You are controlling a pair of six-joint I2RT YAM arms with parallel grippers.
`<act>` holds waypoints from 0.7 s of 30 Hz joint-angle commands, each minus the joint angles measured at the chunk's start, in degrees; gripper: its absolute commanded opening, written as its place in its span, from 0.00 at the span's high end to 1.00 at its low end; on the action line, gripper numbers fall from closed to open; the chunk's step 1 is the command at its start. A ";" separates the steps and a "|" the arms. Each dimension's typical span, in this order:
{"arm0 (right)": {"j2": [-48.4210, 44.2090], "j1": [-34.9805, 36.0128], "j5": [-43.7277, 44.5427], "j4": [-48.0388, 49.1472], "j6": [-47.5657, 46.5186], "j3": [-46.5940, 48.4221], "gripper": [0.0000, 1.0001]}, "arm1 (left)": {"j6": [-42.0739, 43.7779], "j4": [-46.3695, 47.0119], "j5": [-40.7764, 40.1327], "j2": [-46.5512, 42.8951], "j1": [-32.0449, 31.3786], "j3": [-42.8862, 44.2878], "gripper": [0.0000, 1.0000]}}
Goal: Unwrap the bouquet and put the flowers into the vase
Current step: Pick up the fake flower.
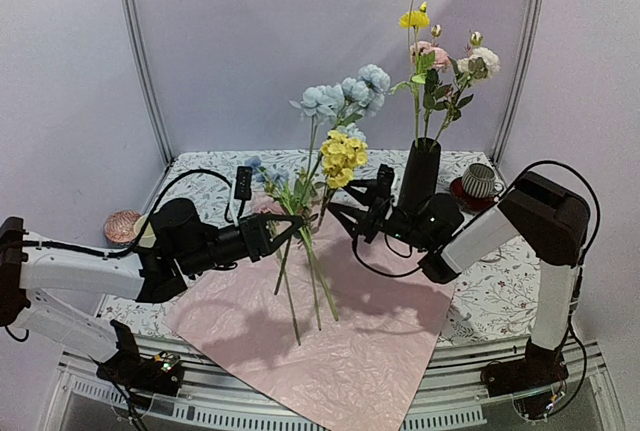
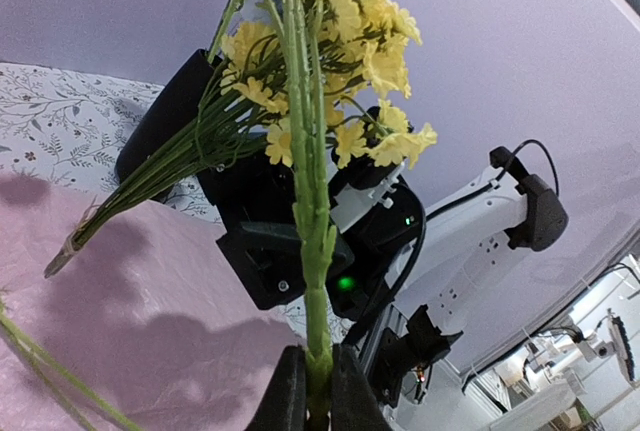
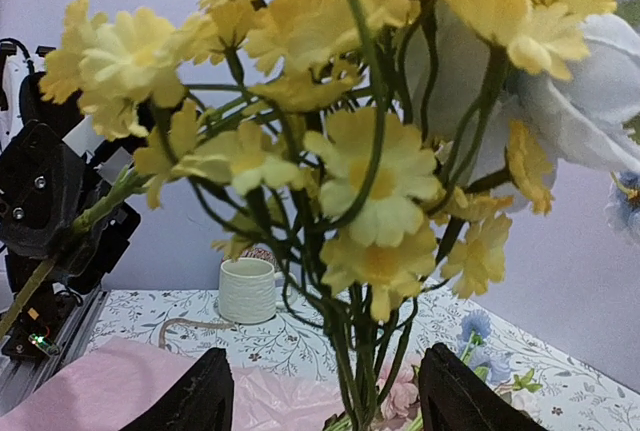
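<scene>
The bouquet is undone: its pink wrapping paper (image 1: 340, 341) lies spread flat on the table. My left gripper (image 1: 292, 227) is shut on the green stems (image 2: 312, 251) of the loose flowers, holding them upright above the paper: pale blue blooms (image 1: 345, 91) on top and a yellow sprig (image 1: 341, 156) below. My right gripper (image 1: 345, 216) faces it, open, its fingers (image 3: 200, 396) standing either side of the yellow sprig's thin stems (image 3: 365, 371) without touching them. The black vase (image 1: 420, 176) behind holds yellow, pink and cream flowers (image 1: 440, 51).
A ribbed cup on a red saucer (image 1: 480, 183) stands right of the vase. A white cup (image 3: 247, 289) and a small pinkish object (image 1: 122, 225) sit at the table's left edge. The tablecloth (image 1: 500, 291) has a floral print. Lavender walls enclose the back and sides.
</scene>
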 commanded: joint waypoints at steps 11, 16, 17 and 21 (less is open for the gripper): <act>4.10 -0.19 -2.17 -2.16 0.15 6.99 0.50 | -1.23 1.22 2.58 -3.77 0.39 2.04 0.94; 4.17 -0.07 -3.08 -4.72 0.85 9.20 0.60 | -1.67 1.00 3.00 -3.70 0.39 2.37 0.94; 4.19 -0.08 -3.25 -4.63 0.84 9.37 0.64 | -1.68 1.00 3.01 -3.66 0.39 2.38 0.94; 3.32 -0.09 -3.50 -4.33 1.53 8.97 0.80 | -1.62 0.76 2.80 -3.98 0.38 2.30 0.94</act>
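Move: The yellow flowers' stems hang just off the right hand's open fingers, about 3 cm to its left, 1 cm ahead and level with it; their heads are some 7 cm higher, about 2 cm ahead and 2 cm left. The vase stands roughly 20 cm to its right and 12 cm farther out. From the left hand, which already grips a green stem, the yellow stems lie about 6 cm ahead, 6 cm right and level. The right hand eases in under the yellow heads, about 3 cm in all, mostly to the left with some forward and up, its wrist nearly still, while its fingers draw in from well open to about a quarter open around the yellow flowers' stems. Meanwhile the left hand keeps its shut grip on the green stem and lifts it about 2.5 cm, drifting back about 1 cm, then comes to rest; whether the right fingers already pinch the yellow stems can't be seen. ##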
